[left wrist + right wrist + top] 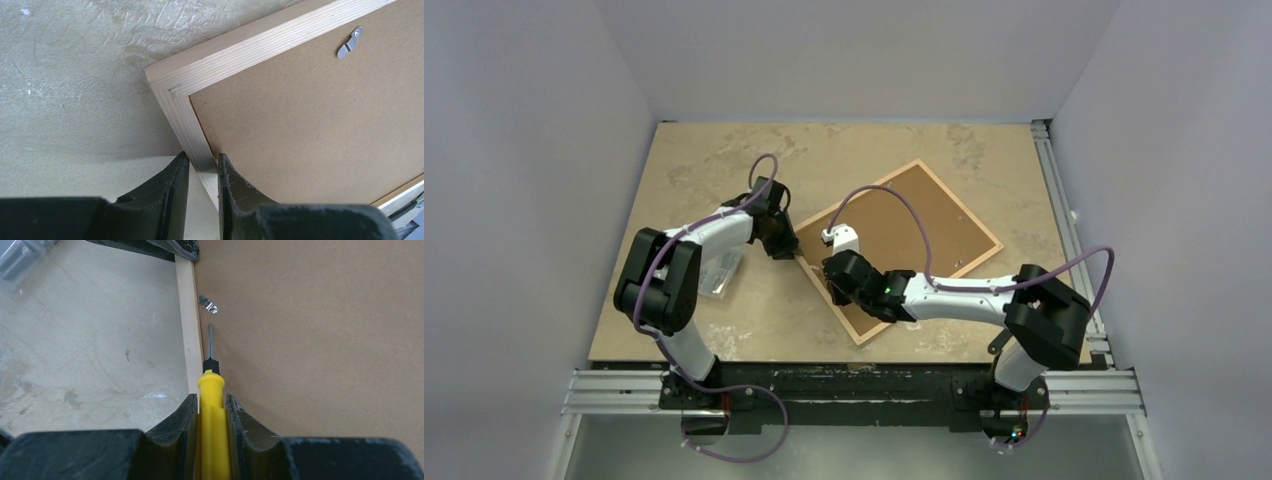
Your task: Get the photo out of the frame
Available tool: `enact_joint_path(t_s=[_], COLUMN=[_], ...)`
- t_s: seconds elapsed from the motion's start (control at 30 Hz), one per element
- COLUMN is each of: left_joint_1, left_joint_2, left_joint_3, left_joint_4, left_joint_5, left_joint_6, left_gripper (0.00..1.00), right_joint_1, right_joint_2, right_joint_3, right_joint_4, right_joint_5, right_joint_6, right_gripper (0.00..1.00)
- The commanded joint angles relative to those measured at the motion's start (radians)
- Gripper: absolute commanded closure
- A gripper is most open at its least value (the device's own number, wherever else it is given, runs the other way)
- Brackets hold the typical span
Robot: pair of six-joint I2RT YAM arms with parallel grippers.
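The frame [960,202] lies face down and slanted on the table, its brown backing board [924,225] facing up. The photo is hidden beneath the board. My left gripper [202,159] is shut on the frame's pale wood rail [240,52] just below a corner. My right gripper [211,400] is shut on a yellow-handled screwdriver [212,387]. Its thin metal shaft [211,340] lies along the inner edge of the rail [187,315], the tip just short of a small metal clip [209,305]. A second clip [349,44] sits on the board near the top rail.
A clear plastic box [721,272] lies on the beige table beside the left arm. Aluminium rails [1064,220] run along the table's right side and near edge. Grey walls close in the back and both sides.
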Motion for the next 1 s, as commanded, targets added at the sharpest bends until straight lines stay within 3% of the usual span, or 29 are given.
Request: enact_joint_path(t_s=[0.0, 0.43, 0.67, 0.83, 0.97], left_joint_1=[-0.011, -0.011, -0.011, -0.010, -0.012], left_joint_2=[0.002, 0.008, -0.019, -0.112, -0.207], left_joint_3=[-0.018, -0.034, -0.018, 0.001, 0.061], left_joint_4=[-0.014, -0.004, -0.018, -0.038, -0.089], left_joint_5=[0.039, 0.054, 0.061, 0.098, 0.122], left_joint_6=[0.039, 0.017, 0.012, 0.009, 0.041], left_gripper=[1.00, 1.00, 0.99, 0.62, 0.46], right_joint_1=[0.004, 0.002, 0.003, -0.007, -0.118], right_joint_2=[0.011, 0.080, 0.000, -0.224, -0.386], right_joint_3=[0.035, 0.087, 0.160, 0.131, 0.065], right_joint_4=[0.062, 0.107, 0.011, -0.080, -0.290], right_joint_5=[0.010, 0.110, 0.179, 0.193, 0.272], right_joint_6=[-0.024, -0.058, -0.088, -0.068, -0.009], right_gripper=[1.00, 1.00, 1.00, 1.00, 1.00])
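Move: The metal clip on the frame's left border lies about 6 cm ahead of the right hand, 4 cm to its left and 6 cm below; that hand already holds the screwdriver, its tip just short of the clip. The next clip, at the far border, stands some 9 cm beyond the first and 3 cm to its right; the frame's far-left corner is 8 cm beyond the first and 4 cm to its left. From the left hand, still gripping the border, the first clip is about 2 cm back, 3 cm right and slightly lower. The screwdriver tip, led by the right hand, pushes at the left-border clip while the left fingers hold the wood: the hand eases forward and left about 2 cm, works a bit farther forward, then climbs steeply some 13 cm, swinging right and tipping its fingers up roughly 15 degrees, screwdriver still gripped. Only at the end does the left hand open, release the border and rise 2–3 cm, drawing slightly back. ##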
